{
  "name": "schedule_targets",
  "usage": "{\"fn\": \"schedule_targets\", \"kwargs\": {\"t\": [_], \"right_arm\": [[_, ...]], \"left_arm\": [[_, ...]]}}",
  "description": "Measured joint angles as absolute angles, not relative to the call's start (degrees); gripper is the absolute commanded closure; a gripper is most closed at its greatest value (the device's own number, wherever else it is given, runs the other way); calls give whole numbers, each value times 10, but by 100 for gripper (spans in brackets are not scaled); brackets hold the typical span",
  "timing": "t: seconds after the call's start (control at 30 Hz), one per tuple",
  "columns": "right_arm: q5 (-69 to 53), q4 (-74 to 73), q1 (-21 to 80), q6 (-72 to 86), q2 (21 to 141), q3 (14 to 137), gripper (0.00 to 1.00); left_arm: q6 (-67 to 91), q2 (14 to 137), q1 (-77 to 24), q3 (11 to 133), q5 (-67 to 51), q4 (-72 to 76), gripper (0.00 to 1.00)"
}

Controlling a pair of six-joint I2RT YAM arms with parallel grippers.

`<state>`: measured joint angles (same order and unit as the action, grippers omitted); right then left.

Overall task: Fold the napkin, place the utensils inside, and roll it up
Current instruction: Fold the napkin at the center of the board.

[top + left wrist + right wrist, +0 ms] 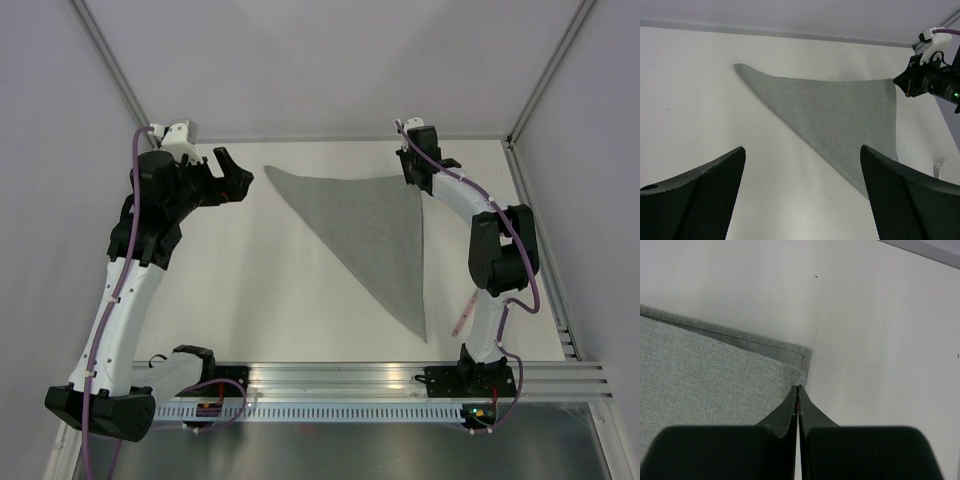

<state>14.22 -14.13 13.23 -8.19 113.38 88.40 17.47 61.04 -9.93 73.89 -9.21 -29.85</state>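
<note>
The grey napkin (375, 235) lies flat on the table, folded into a triangle; it also shows in the left wrist view (835, 115). Its far right corner (802, 357) shows two layers in the right wrist view. My right gripper (416, 186) is shut, its tips (798, 386) right at that corner; they pinch the top layer of cloth. My left gripper (232, 180) is open and empty, hovering left of the napkin's far left point (802, 150). The pink-handled fork (463, 318) lies right of the napkin by the right arm; its tines show in the left wrist view (939, 166).
The white table (300, 300) ends at a metal rail (400, 378) in front. Grey walls close off the back and both sides. The right arm's elbow (500, 250) hangs over the table's right side, above the fork.
</note>
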Motion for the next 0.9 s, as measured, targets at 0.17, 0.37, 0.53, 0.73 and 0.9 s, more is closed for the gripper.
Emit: {"fn": "schedule_targets", "kwargs": {"t": [0.17,0.37,0.53,0.73,0.9], "right_arm": [[141,-141,129,-82,1134,884,99],[138,-142,122,-82,1134,884,100],[138,-141,119,-82,1142,884,100],[137,-145,119,-75,1169,886,58],[136,-158,119,-79,1180,897,40]], "left_arm": [[175,610,-99,738,-92,-298,0],[175,610,-99,738,-92,-298,0],[175,611,-99,736,-92,-298,0],[175,611,-99,736,-92,-298,0],[176,611,-99,724,-94,-289,0]]}}
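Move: Some 3 cm ahead of the right hand, 2 cm to its right and about 4 cm below lies the napkin's bottom far-right corner; the shut fingers already hold the folded-over corner. From this hand the fold's far-left tip lies about 37 cm left and 3 cm ahead, and the fork some 29 cm back and 11 cm right, both near table height. From the left hand, that bottom corner is roughly 23 cm ahead, 44 cm right and 27 cm below. Easing about 1 cm to the right with the folded-over corner still pinched, the right hand then lowers it some 4 cm, nearly straight down towards the bottom layer just short of the far-right corner, fingers tipping about 5 degrees further down. Late in the descent the fingers begin to open, reaching a little over half wide and letting go of the cloth; the left fingertip stays right beside it. ##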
